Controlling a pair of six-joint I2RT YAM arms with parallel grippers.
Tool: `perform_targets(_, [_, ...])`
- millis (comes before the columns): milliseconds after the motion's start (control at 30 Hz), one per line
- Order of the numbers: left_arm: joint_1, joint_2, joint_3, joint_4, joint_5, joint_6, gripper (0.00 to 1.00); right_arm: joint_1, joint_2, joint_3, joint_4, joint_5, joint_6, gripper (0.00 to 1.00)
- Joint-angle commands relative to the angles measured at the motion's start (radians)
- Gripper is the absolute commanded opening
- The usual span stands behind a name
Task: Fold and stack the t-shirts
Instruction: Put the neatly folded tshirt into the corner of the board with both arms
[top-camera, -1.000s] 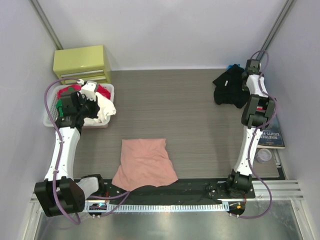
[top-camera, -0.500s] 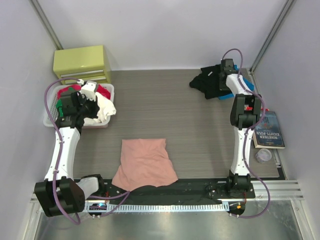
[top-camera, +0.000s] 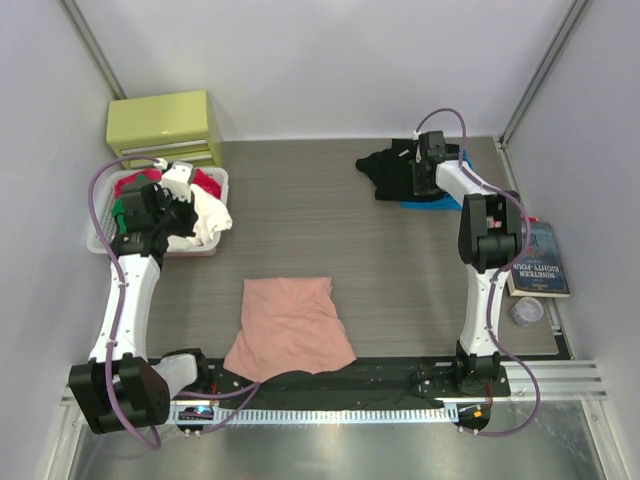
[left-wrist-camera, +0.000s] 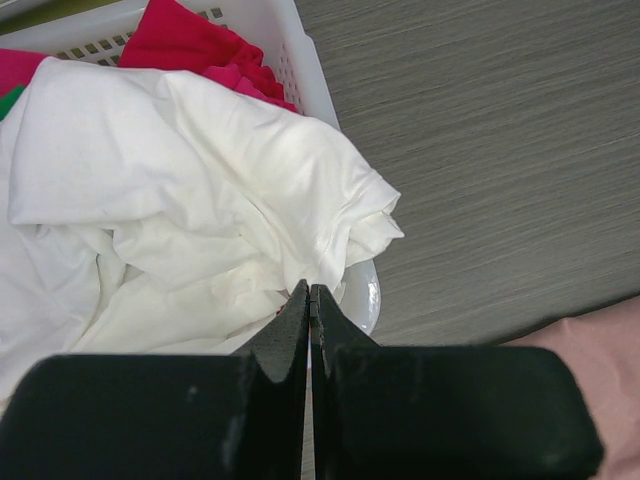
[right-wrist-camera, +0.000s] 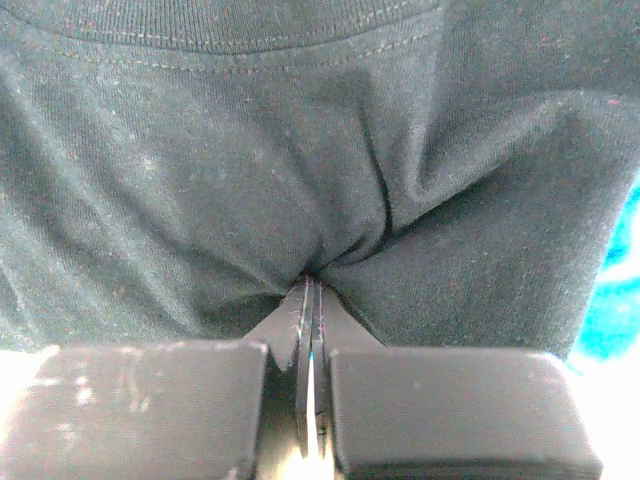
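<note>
The salmon-pink t-shirt (top-camera: 290, 325) lies folded on the table in front of the arm bases; its corner (left-wrist-camera: 590, 345) shows in the left wrist view. The black t-shirt (top-camera: 385, 170) lies bunched at the far right of the table. My right gripper (top-camera: 415, 172) is shut on a pinched fold of it (right-wrist-camera: 250, 150), the cloth puckering at the fingertips (right-wrist-camera: 312, 283). My left gripper (top-camera: 190, 218) hovers over the basket's near right corner, shut with nothing between its fingers (left-wrist-camera: 309, 290).
A white basket (top-camera: 100, 243) at the left holds white cloth (left-wrist-camera: 180, 200) and red cloth (left-wrist-camera: 190, 40). Behind it stands a yellow-green drawer box (top-camera: 165, 125). A blue cloth (top-camera: 432, 200) lies beside the black shirt. A book (top-camera: 540, 265) and small cup (top-camera: 527, 311) sit at the right edge.
My right gripper has dragged the black t-shirt leftward from the far right corner, uncovering the blue cloth. The left arm has not moved.
</note>
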Motion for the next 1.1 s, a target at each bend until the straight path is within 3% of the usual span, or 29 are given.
perform_targets(0, [0.007,-0.023,0.037,0.02,-0.006,0.013,0.0,0.027,-0.029,-0.176,-0.142,-0.13,0.033,0.01])
perform_targets(200, [0.006,-0.025,0.034,0.021,-0.006,0.013,0.0,0.051,-0.183,-0.392,-0.049,-0.175,0.053,0.01])
perform_targets(500, [0.007,-0.031,0.023,0.023,-0.003,0.012,0.0,0.097,-0.352,-0.546,-0.032,-0.17,0.055,0.01])
perform_targets(1067, [0.007,-0.036,0.007,0.023,0.008,0.012,0.0,0.199,-0.691,-0.667,-0.043,-0.08,0.05,0.01])
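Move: The right hand's shut fingertips are already pressed into the black t-shirt that lies on the blue one; the black shirt's middle is about 8 cm ahead and 4 cm to the left, practically at fingertip height. The blue t-shirt's middle is some 4 cm ahead and 4 cm to the right. The book lies roughly 36 cm right and 23 cm back. From the left hand, the black t-shirt is some 65 cm right, 27 cm ahead and 18 cm lower. With its shut fingertips on the near part of the black t-shirt, the right hand sweeps back towards the robot by about 17 cm and some 7 cm to the left, staying low over the board and dragging the black and blue shirts along. As the pull slows, the still-shut fingers rise about 3 cm and lift off the cloth near its near edge, the wrist having turned about 10 degrees counter-clockwise. ##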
